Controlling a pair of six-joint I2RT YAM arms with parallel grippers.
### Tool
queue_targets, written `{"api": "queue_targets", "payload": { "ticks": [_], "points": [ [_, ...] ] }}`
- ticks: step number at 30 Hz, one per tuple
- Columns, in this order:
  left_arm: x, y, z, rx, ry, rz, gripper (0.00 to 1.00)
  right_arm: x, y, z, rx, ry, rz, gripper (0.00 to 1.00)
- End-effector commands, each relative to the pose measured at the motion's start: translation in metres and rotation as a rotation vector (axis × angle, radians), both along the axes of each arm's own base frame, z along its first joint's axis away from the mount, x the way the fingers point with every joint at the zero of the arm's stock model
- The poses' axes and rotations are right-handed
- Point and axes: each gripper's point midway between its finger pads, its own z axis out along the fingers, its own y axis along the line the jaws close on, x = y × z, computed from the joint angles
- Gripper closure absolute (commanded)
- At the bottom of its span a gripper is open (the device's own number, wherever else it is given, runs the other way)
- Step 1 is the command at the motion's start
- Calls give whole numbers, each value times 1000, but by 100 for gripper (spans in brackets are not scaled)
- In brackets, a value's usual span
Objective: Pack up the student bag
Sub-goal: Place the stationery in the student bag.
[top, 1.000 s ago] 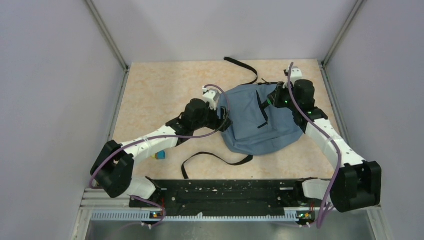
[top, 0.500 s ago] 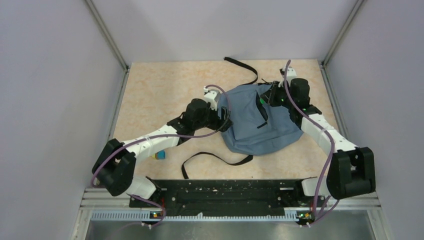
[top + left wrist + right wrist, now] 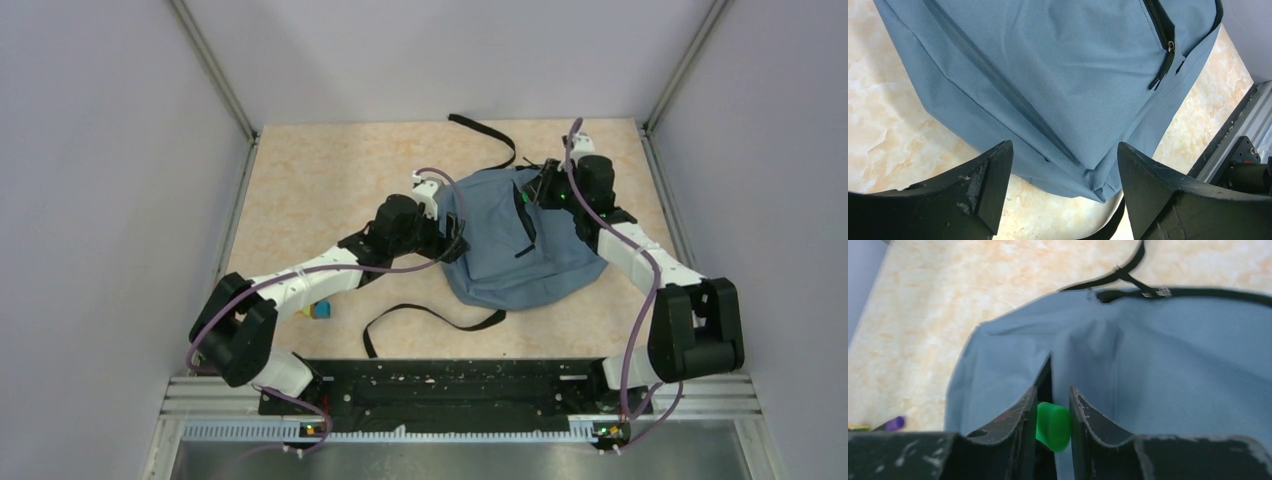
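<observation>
The student bag (image 3: 505,255) is blue-grey fabric and lies flat on the table right of centre. Its black straps (image 3: 432,317) trail toward the front and the back. My left gripper (image 3: 455,238) stands open at the bag's left edge, and in the left wrist view its fingers (image 3: 983,185) straddle a bag corner (image 3: 1098,187) without touching it. My right gripper (image 3: 533,195) is over the bag's far top. In the right wrist view it (image 3: 1060,385) is shut on a small green rounded thing (image 3: 1053,426), right above the dark zip slit (image 3: 1047,374).
Small blue and yellow items (image 3: 318,311) lie on the table under the left forearm. A purple item (image 3: 895,423) shows at the lower left of the right wrist view. Grey walls and metal posts close the table on three sides.
The right arm has swung left, bringing its gripper further over the bag's top. The left gripper has edged slightly toward the bag and stays open.
</observation>
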Motion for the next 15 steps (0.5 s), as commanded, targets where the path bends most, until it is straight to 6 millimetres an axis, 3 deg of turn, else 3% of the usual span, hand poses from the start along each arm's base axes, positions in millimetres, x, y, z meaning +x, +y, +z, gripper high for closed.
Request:
{"api": "queue_targets", "payload": {
  "ticks": [1, 4, 15],
  "points": [
    [11, -11, 26, -57, -61, -18, 20, -27, -21, -74, -143, 239, -38, 66],
    [11, -12, 26, -56, -60, -21, 20, -28, -22, -70, -145, 229, -40, 57],
    [12, -15, 24, -58, -51, -27, 20, -44, -9, -50, -71, 193, 23, 59]
  ]
}}
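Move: The right hand already has the green marker and takes it to the bag's open zip pocket, whose middle lies about 1 cm ahead, 3 cm to its left and 9 cm below. The zipper pull is about 7 cm back, 2 cm left, 9 cm down. The strap buckle is some 13 cm ahead, 1 cm right, 14 cm down. From the left hand the pocket is about 9 cm ahead, 12 cm right, 6 cm down. The right fingers open from nearly shut to a bit under half, easing their grip on the green marker, while the hand drops fast by about 7 cm towards the pocket's mouth, then levels off. It also draws back some 3 cm and drifts slightly right, the fingers tipping a good 10 degrees further down. ##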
